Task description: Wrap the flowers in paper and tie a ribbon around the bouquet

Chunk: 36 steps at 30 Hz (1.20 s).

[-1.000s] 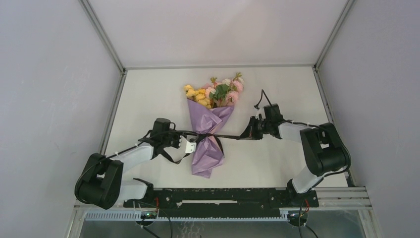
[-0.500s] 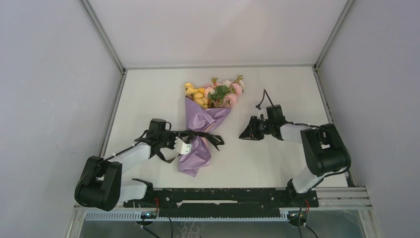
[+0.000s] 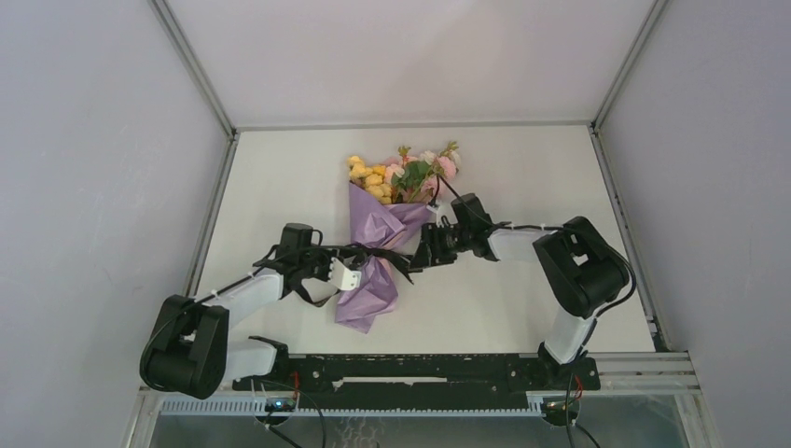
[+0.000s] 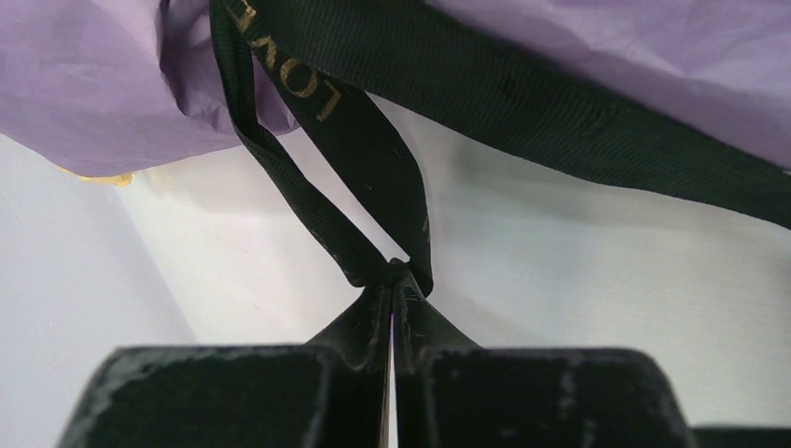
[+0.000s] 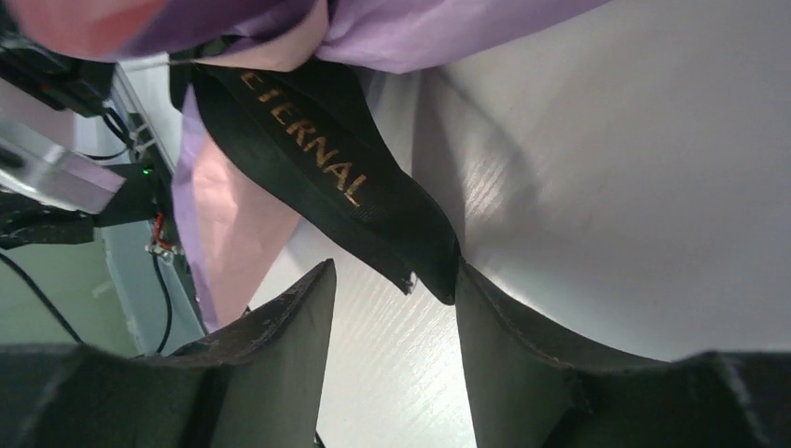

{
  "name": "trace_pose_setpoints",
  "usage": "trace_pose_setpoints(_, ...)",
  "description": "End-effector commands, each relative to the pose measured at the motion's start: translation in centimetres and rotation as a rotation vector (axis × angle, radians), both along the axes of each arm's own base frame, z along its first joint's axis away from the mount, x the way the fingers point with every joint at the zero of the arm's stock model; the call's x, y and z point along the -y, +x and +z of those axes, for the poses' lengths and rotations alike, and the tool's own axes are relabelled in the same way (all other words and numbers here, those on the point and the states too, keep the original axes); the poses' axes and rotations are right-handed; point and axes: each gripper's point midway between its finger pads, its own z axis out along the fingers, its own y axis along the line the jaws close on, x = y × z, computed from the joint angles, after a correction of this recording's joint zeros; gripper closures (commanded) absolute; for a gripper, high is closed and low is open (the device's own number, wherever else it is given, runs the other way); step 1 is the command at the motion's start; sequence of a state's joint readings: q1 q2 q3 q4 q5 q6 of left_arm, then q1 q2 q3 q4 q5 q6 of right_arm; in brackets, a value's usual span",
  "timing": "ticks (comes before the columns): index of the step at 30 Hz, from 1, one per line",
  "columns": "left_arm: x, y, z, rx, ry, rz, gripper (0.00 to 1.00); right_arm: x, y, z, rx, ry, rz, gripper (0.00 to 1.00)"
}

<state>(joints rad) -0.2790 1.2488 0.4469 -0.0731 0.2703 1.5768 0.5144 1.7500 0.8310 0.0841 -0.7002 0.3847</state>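
The bouquet lies at mid-table: pink, yellow and white flowers [image 3: 403,175] in a cone of lilac paper [image 3: 371,233]. A black ribbon [image 3: 395,256] with gold lettering crosses the cone's waist. My left gripper [image 3: 353,269] is at the cone's left side, shut on a fold of the ribbon [image 4: 322,107], which is pinched at the tips of the left gripper [image 4: 395,276]. My right gripper [image 3: 418,259] is open just right of the cone. In its wrist view the loose ribbon end [image 5: 322,163] lies against one fingertip of the right gripper [image 5: 392,273], not clamped. The paper [image 5: 448,28] shows behind.
White tabletop [image 3: 522,308] enclosed by grey walls with metal corner rails [image 3: 210,98]. The black base rail [image 3: 420,369] of both arms runs along the near edge. Black cables [image 3: 298,280] hang round the left wrist.
The right gripper let go of the taut ribbon, opened, and moved left up to the bouquet. The ribbon went slack, and the bouquet slid left and tilted.
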Motion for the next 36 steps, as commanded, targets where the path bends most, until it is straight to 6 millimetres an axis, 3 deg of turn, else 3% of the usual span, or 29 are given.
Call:
trace_pose_setpoints(1, 1.2, 1.4, 2.4, 0.064, -0.078, 0.007, 1.0, -0.4, 1.0, -1.3, 0.031, -0.039, -0.028, 0.47)
trace_pose_setpoints(3, 1.3, 2.5, 3.6, 0.109, -0.106, 0.034, 1.0, -0.1, 1.1, -2.1, 0.011, -0.063, -0.05, 0.65)
trace_pose_setpoints(5, 1.7, 4.0, 5.7, 0.193, -0.149, 0.046, 1.0, 0.4, 1.1, -2.6, -0.014, -0.081, -0.072, 0.97)
trace_pose_setpoints(6, 2.0, 4.8, 6.8, 0.24, -0.174, 0.046, 1.0, 0.7, 1.0, -2.9, -0.032, -0.094, -0.082, 1.0)
trace_pose_setpoints(10, 2.3, 7.8, 10.4, 0.383, -0.227, 0.02, 1.0, 2.8, -0.8, -3.9, -0.144, -0.138, -0.136, 1.0)
trace_pose_setpoints(13, 2.0, 9.7, 11.0, 0.377, -0.229, 0.013, 1.0, 3.8, -3.3, -4.5, -0.223, -0.146, -0.152, 1.0)
trace_pose_setpoints(17, 1.5, 11.2, 9.3, 0.318, -0.179, -0.015, 1.0, 5.0, -5.7, -5.2, -0.31, -0.186, -0.146, 1.0)
trace_pose_setpoints(22, 0.9, 12.1, 6.6, 0.249, -0.135, -0.042, 1.0, 6.7, -5.8, -5.3, -0.348, -0.206, -0.165, 1.0)
trace_pose_setpoints(30, -0.6, 14.3, 4.3, 0.183, -0.105, -0.025, 1.0, 8.4, -7.1, -6.6, -0.43, -0.236, -0.161, 1.0)
trace_pose_setpoints(36, 0.2, 13.6, 2.9, 0.159, -0.118, -0.073, 1.0, 8.5, -6.6, -6.7, -0.433, -0.223, -0.172, 1.0)
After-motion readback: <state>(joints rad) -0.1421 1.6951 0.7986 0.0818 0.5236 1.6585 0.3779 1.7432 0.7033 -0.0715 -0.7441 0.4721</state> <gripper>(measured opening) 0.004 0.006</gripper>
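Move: My left hand already grips a ribbon loop. The knot is about 9 cm to its right and level in reach, and the yellow flowers it heads towards are some 19 cm ahead and 7 right. My right hand, open, is at the ribbon's right-hand loop: its tip is roughly 2 cm left and 3 below, level in reach. From there the knot is 8 cm left and 2 ahead, the pink flowers 23 ahead and 5 right. I sink my open right hand about 3 cm, shut its fingers on the right-hand ribbon loop, then draw it right and back, away from the knot and low over the table, the wrist tipping some 20 degrees. Meanwhile my left hand keeps its pinch and arcs forward about 11 cm beside the bouquet, rising, then sinking again. ##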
